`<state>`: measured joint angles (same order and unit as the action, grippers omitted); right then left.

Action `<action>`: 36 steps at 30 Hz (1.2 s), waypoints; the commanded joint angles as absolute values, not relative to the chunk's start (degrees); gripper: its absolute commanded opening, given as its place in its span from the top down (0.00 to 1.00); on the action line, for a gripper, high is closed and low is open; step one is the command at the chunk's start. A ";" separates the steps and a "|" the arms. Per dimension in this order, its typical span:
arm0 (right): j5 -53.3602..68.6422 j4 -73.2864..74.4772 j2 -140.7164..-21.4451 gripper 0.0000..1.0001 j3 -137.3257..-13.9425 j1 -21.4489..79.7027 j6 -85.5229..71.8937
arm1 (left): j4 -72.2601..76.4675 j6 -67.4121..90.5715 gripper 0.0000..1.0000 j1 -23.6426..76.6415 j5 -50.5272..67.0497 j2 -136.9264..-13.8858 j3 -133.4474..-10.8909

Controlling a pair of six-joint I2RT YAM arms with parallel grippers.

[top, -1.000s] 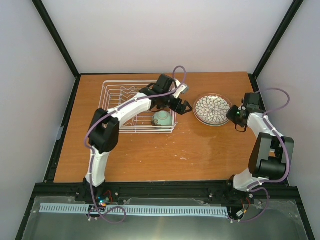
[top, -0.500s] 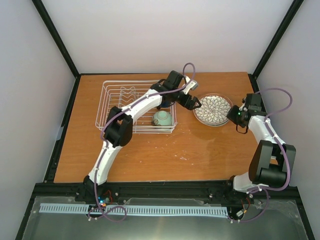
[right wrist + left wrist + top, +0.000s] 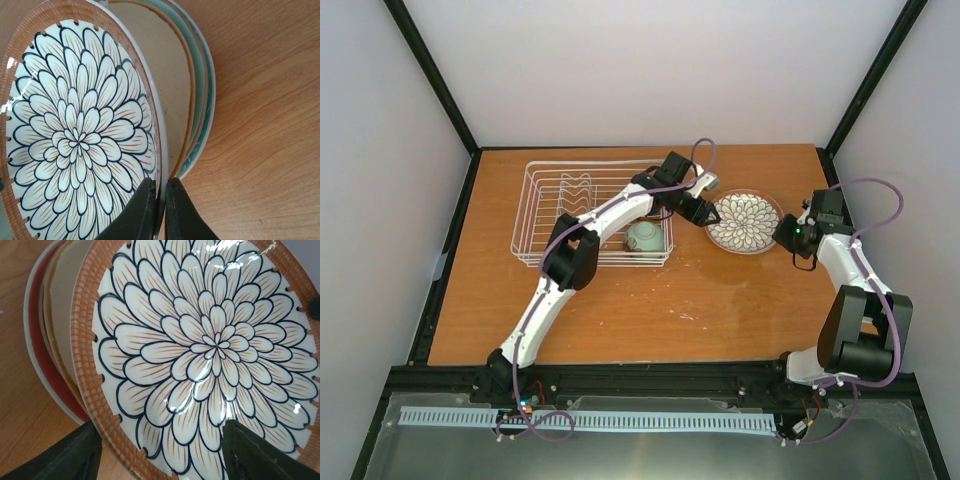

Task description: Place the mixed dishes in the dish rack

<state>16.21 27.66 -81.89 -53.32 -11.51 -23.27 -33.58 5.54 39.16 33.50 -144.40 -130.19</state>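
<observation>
The white bowl with the dark petal pattern [image 3: 745, 222] rests on a stack to the right of the white wire dish rack [image 3: 555, 210]. My right gripper [image 3: 160, 189] is shut on the bowl's right rim and holds that side tilted up [image 3: 75, 135]. Under it lie the cream plate [image 3: 170, 90] and a teal-edged plate [image 3: 204, 100], whose red rim [image 3: 37, 330] shows in the left wrist view. My left gripper [image 3: 162, 440] stands open astride the bowl's left rim [image 3: 210, 340], one finger outside and one over the inside. A small mint-green bowl [image 3: 645, 237] sits in the rack's front right corner.
The rack's wavy dividers [image 3: 575, 190] stand at its back left. Bare wooden table [image 3: 650, 300] lies in front of rack and plates. Black frame rails [image 3: 445, 250] edge the table, with white walls behind. My left arm reaches across the rack's right end.
My left arm has stretched right, from above the rack's right edge to the petal bowl's left rim, and its jaws have narrowed. The right gripper keeps its hold on the rim.
</observation>
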 commanded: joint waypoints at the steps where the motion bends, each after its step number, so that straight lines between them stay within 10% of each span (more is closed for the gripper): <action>1: 21.58 30.23 -81.61 0.97 -51.95 -11.08 -20.25 | -34.54 5.34 0.37 39.56 35.45 -145.62 -133.64; 13: 27.40 25.16 -86.44 0.97 -49.08 -11.07 -20.56 | -32.96 6.87 0.80 39.59 37.92 -145.46 -133.74; 20: 29.77 23.82 -86.97 0.97 -48.89 -11.09 -20.16 | -32.48 8.06 0.65 39.63 38.45 -145.46 -134.03; 25: 29.79 23.91 -86.41 0.97 -49.37 -11.08 -19.57 | -31.70 8.86 0.99 39.63 38.44 -144.80 -133.81; 36: 29.76 23.26 -86.88 0.97 -49.11 -11.01 -19.21 | -30.70 9.26 0.99 39.59 37.34 -142.56 -131.42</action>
<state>27.73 24.43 -86.11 -49.41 -11.99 -21.39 -30.30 11.42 37.28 31.27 -145.18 -131.94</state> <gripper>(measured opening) 0.032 0.044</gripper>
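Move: The flower plate, held tilted by its near right rim in the right gripper, has its middle about 8 cm to the left of the right hand and 3 cm ahead, and some 8 cm to the right of the still-open left gripper, level with it fore and aft. The plate stack lies roughly 6 cm below the left hand, 8 cm to its right and 1 cm ahead; the green bowl in the rack is about 17 cm to its left, 4 cm back and 5 cm lower. The flower plate's left rim comes between the left fingers, which close from well open to shut and pinch it, while that hand dips slightly and then shifts about 3 cm forward. The right hand keeps its pinch on the opposite side, sinking some 3 cm and then easing 3 cm left towards the left hand, its left side rolling up about 10 degrees. ##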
